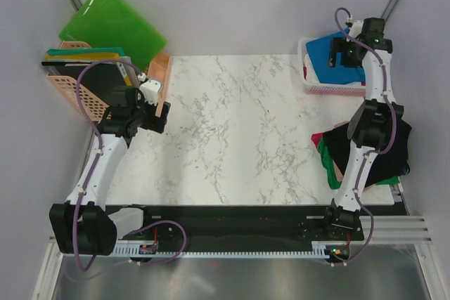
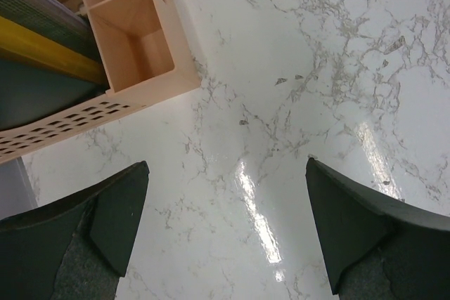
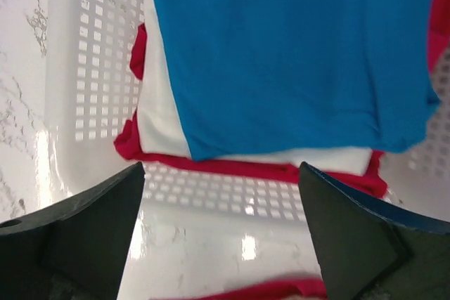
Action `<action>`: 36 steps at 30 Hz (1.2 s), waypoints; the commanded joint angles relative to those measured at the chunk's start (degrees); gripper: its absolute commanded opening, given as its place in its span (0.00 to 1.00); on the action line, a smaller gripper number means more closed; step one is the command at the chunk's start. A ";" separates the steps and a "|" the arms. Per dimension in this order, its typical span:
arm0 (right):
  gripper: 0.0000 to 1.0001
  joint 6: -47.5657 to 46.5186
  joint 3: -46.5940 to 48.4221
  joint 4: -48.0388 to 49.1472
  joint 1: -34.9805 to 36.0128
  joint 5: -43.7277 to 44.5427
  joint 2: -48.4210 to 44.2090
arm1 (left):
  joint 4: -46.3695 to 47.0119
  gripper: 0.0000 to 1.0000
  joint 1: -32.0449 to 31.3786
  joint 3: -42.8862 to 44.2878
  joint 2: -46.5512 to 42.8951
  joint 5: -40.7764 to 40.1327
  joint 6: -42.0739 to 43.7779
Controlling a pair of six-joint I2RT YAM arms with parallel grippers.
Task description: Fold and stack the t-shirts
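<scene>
A folded bright blue t-shirt (image 3: 288, 54) lies on top of a white t-shirt (image 3: 158, 121) and a red t-shirt (image 3: 232, 168) inside the white lattice basket (image 3: 91, 68). The blue t-shirt (image 1: 327, 50) and the basket (image 1: 330, 88) also show at the far right of the top view. A loose pile with a black t-shirt (image 1: 351, 149) and a green t-shirt (image 1: 328, 165) lies at the table's right edge under the right arm. My right gripper (image 3: 221, 240) is open and empty above the basket's near rim. My left gripper (image 2: 228, 233) is open and empty over bare marble at the left.
A peach plastic organiser (image 2: 133, 40) and a peach lattice crate (image 1: 74, 89) holding folders stand at the far left. Green plastic folders (image 1: 112, 22) lean against the back wall. A red cloth edge (image 3: 281, 291) shows just below the right fingers.
</scene>
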 commanded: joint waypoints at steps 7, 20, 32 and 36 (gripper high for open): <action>0.98 2.78 5.82 8.72 3.78 8.26 9.43 | -0.64 1.00 -0.09 4.88 3.06 1.27 -1.89; 0.98 2.26 -17.27 20.05 3.78 8.26 4.27 | -1.35 1.00 -0.09 -0.48 -1.34 0.65 0.13; 0.98 -0.82 -38.83 23.76 3.42 4.66 -15.16 | 0.67 1.00 -0.09 -1.63 0.86 3.02 -0.57; 0.98 -1.44 -37.08 23.93 3.42 5.01 -14.03 | 0.76 1.00 -0.09 -1.63 0.77 2.84 -0.39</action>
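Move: The blue t-shirt lies in the white basket, its middle about 7 cm ahead of the right hand, 3 cm to its right and 13 cm below. The basket's own middle is some 5 cm ahead, 3 cm right and 15 cm down, and the pile with the black t-shirt on top lies roughly 25 cm back, 12 cm right and 16 cm below. From the left hand the blue t-shirt is some 28 cm ahead and 64 cm to the right, 13 cm lower. With fingers wide open and still slanting down and forward, the right hand sinks about 12 cm while reaching some 5 cm farther out, down to the t-shirts in the white basket. It then draws back towards the robot by roughly 9 cm, drifting a little left and rising about 3 cm near the end, dragging the basket along for part of the way, fingers staying open and the wrist hardly turning. ##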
